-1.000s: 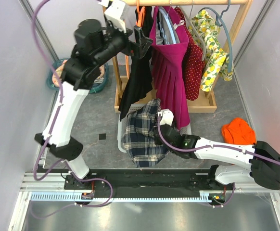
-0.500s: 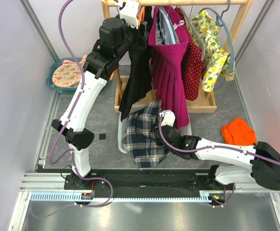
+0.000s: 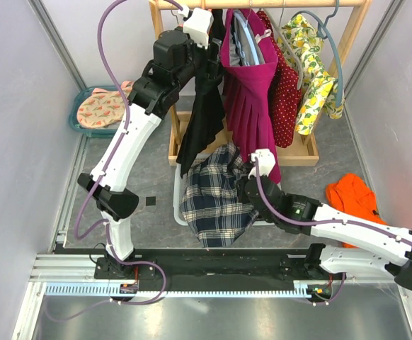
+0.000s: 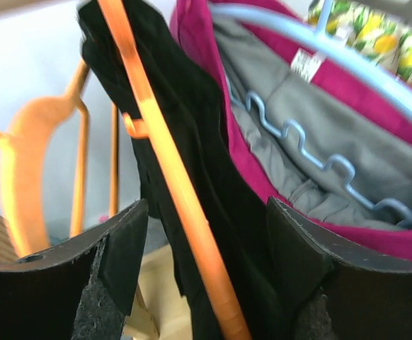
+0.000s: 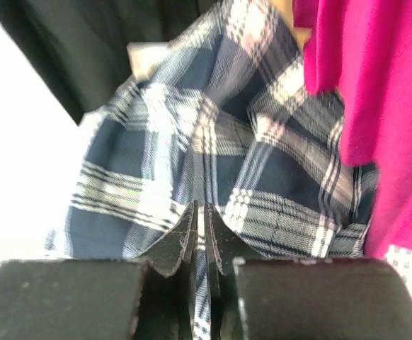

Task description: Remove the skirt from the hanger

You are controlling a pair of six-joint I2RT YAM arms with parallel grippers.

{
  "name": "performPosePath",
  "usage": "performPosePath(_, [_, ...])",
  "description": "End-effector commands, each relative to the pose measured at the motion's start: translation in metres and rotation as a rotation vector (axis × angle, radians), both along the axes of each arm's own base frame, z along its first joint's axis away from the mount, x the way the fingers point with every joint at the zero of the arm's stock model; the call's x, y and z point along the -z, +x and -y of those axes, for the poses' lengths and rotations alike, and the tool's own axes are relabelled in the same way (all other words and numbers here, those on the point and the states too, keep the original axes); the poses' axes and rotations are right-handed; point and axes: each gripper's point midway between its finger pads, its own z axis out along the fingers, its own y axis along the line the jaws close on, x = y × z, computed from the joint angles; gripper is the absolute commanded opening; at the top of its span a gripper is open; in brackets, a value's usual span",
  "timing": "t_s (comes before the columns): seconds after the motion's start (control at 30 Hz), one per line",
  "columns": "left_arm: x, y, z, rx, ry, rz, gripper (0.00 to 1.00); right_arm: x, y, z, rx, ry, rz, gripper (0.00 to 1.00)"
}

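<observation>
A black skirt (image 3: 204, 120) hangs on an orange hanger (image 4: 165, 177) at the left end of the wooden rack (image 3: 305, 152). My left gripper (image 3: 209, 55) is up at the rail and open. In the left wrist view, my left gripper (image 4: 207, 237) has the hanger bar and black cloth (image 4: 192, 127) between its pads, with gaps on both sides. My right gripper (image 3: 248, 185) is low, over a plaid skirt (image 3: 209, 202) heaped in a white basket (image 3: 177, 202). In the right wrist view, my right gripper (image 5: 202, 216) has its fingers almost together, with a strip of plaid cloth (image 5: 262, 149) in the slit.
A magenta skirt (image 3: 252, 106) on a light blue hanger (image 4: 298, 134) hangs right beside the black one. A red dotted garment (image 3: 285, 92) and a lemon-print one (image 3: 312, 78) hang further right. An orange cloth (image 3: 349, 193) lies on the floor at right. A teal basket (image 3: 96, 110) stands at left.
My left arm has swung right to the orange hanger and its jaws have narrowed around it. My right gripper has risen up and right, and the plaid cloth has shifted with it.
</observation>
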Motion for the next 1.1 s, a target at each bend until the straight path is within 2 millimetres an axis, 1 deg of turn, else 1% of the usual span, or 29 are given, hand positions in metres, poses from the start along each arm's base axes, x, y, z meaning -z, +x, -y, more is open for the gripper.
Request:
performPosePath(0.0, [0.013,0.002,-0.003,0.01,0.057,-0.017,0.72,-0.04,0.007,0.01,0.039,0.009,0.076,0.13])
performPosePath(0.03, [0.015,0.002,-0.003,0.013,0.064,-0.022,0.67,-0.045,0.007,0.011,0.045,0.014,0.085,0.13])
performPosePath(0.07, [0.015,0.002,-0.004,0.015,0.064,-0.023,0.55,-0.046,0.008,0.012,0.048,0.015,0.087,0.13])
performPosePath(0.1, [0.017,0.001,-0.004,0.018,0.069,-0.029,0.49,-0.048,0.008,0.013,0.05,0.015,0.09,0.13])
performPosePath(0.13, [0.019,0.0,-0.003,0.026,0.074,-0.032,0.36,-0.053,0.008,0.015,0.055,0.025,0.097,0.13])
performPosePath(0.2, [0.019,0.0,-0.005,0.027,0.076,-0.034,0.26,-0.056,0.008,0.017,0.061,0.029,0.104,0.13])
performPosePath(0.23, [0.019,0.0,-0.005,0.028,0.078,-0.035,0.21,-0.061,0.008,0.018,0.064,0.039,0.111,0.13])
performPosePath(0.27, [0.019,0.0,-0.006,0.027,0.078,-0.035,0.12,-0.063,0.008,0.02,0.073,0.04,0.116,0.13])
performPosePath(0.3, [0.018,-0.001,-0.005,0.032,0.079,-0.031,0.09,-0.064,0.008,0.021,0.074,0.038,0.12,0.13])
performPosePath(0.33, [0.016,-0.003,-0.005,0.039,0.079,-0.028,0.03,-0.068,0.008,0.022,0.075,0.042,0.125,0.13])
performPosePath(0.43, [0.012,-0.005,-0.005,0.049,0.081,-0.017,0.02,-0.071,0.009,0.024,0.082,0.045,0.13,0.13])
performPosePath(0.5, [0.007,-0.005,-0.005,0.046,0.081,-0.005,0.02,-0.069,0.008,0.023,0.078,0.042,0.126,0.11])
performPosePath(0.57, [-0.007,-0.004,-0.009,0.029,0.069,0.033,0.02,-0.066,0.008,0.023,0.076,0.041,0.12,0.1])
performPosePath(0.67, [-0.039,-0.007,-0.018,-0.001,0.043,0.12,0.02,-0.061,0.006,0.022,0.07,0.047,0.11,0.09])
performPosePath(0.7, [-0.054,-0.011,-0.024,-0.017,0.03,0.156,0.02,-0.06,0.006,0.023,0.071,0.047,0.108,0.08])
performPosePath(0.77, [-0.073,-0.017,-0.03,-0.031,0.016,0.205,0.02,-0.059,0.005,0.024,0.071,0.053,0.106,0.08])
performPosePath(0.8, [-0.088,-0.025,-0.036,-0.035,-0.001,0.235,0.02,-0.06,0.004,0.025,0.072,0.055,0.11,0.08])
performPosePath(0.83, [-0.098,-0.032,-0.041,-0.035,-0.013,0.253,0.02,-0.061,0.004,0.027,0.077,0.058,0.112,0.08])
performPosePath(0.87, [-0.103,-0.038,-0.043,-0.032,-0.02,0.262,0.02,-0.06,0.004,0.027,0.077,0.056,0.112,0.08])
performPosePath(0.9, [-0.118,-0.052,-0.052,-0.028,-0.039,0.288,0.02,-0.062,0.004,0.029,0.08,0.06,0.115,0.08])
performPosePath(0.93, [-0.124,-0.06,-0.055,-0.024,-0.049,0.298,0.02,-0.063,0.004,0.03,0.082,0.057,0.12,0.08])
performPosePath(0.97, [-0.123,-0.064,-0.055,-0.011,-0.051,0.29,0.02,-0.067,0.004,0.03,0.08,0.065,0.125,0.11])
performPosePath(1.0, [-0.127,-0.072,-0.059,-0.006,-0.06,0.296,0.02,-0.07,0.004,0.03,0.08,0.068,0.13,0.14])
performPosePath(1.03, [-0.139,-0.089,-0.069,-0.003,-0.08,0.315,0.02,-0.072,0.004,0.031,0.082,0.069,0.136,0.18])
performPosePath(1.07, [-0.137,-0.094,-0.069,0.009,-0.082,0.307,0.02,-0.079,0.005,0.032,0.082,0.074,0.147,0.29])
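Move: The near arm of the orange hanger carrying the black skirt runs between the left hand's open fingers, about 1 cm ahead, 1 cm left and 2 cm below; the black skirt's middle hangs some 5 cm ahead, 1 cm left and 18 cm below. The empty orange hanger is roughly 3 cm ahead and 8 cm left, the magenta skirt's waist 4 cm ahead and 8 cm right, both 5 cm lower. From the right hand the black skirt's middle lies about 25 cm ahead, 12 cm left, 8 cm above. The left fingers close on the orange hanger's near arm and pinch it while the hand sinks about 2 cm; keeping that grip, the hand then lifts the hanger some 4 to 5 cm and draws back and left, ever faster. The right hand, nearly shut, rises about 6 cm away from the plaid skirt, edging right and tipping slightly up. ##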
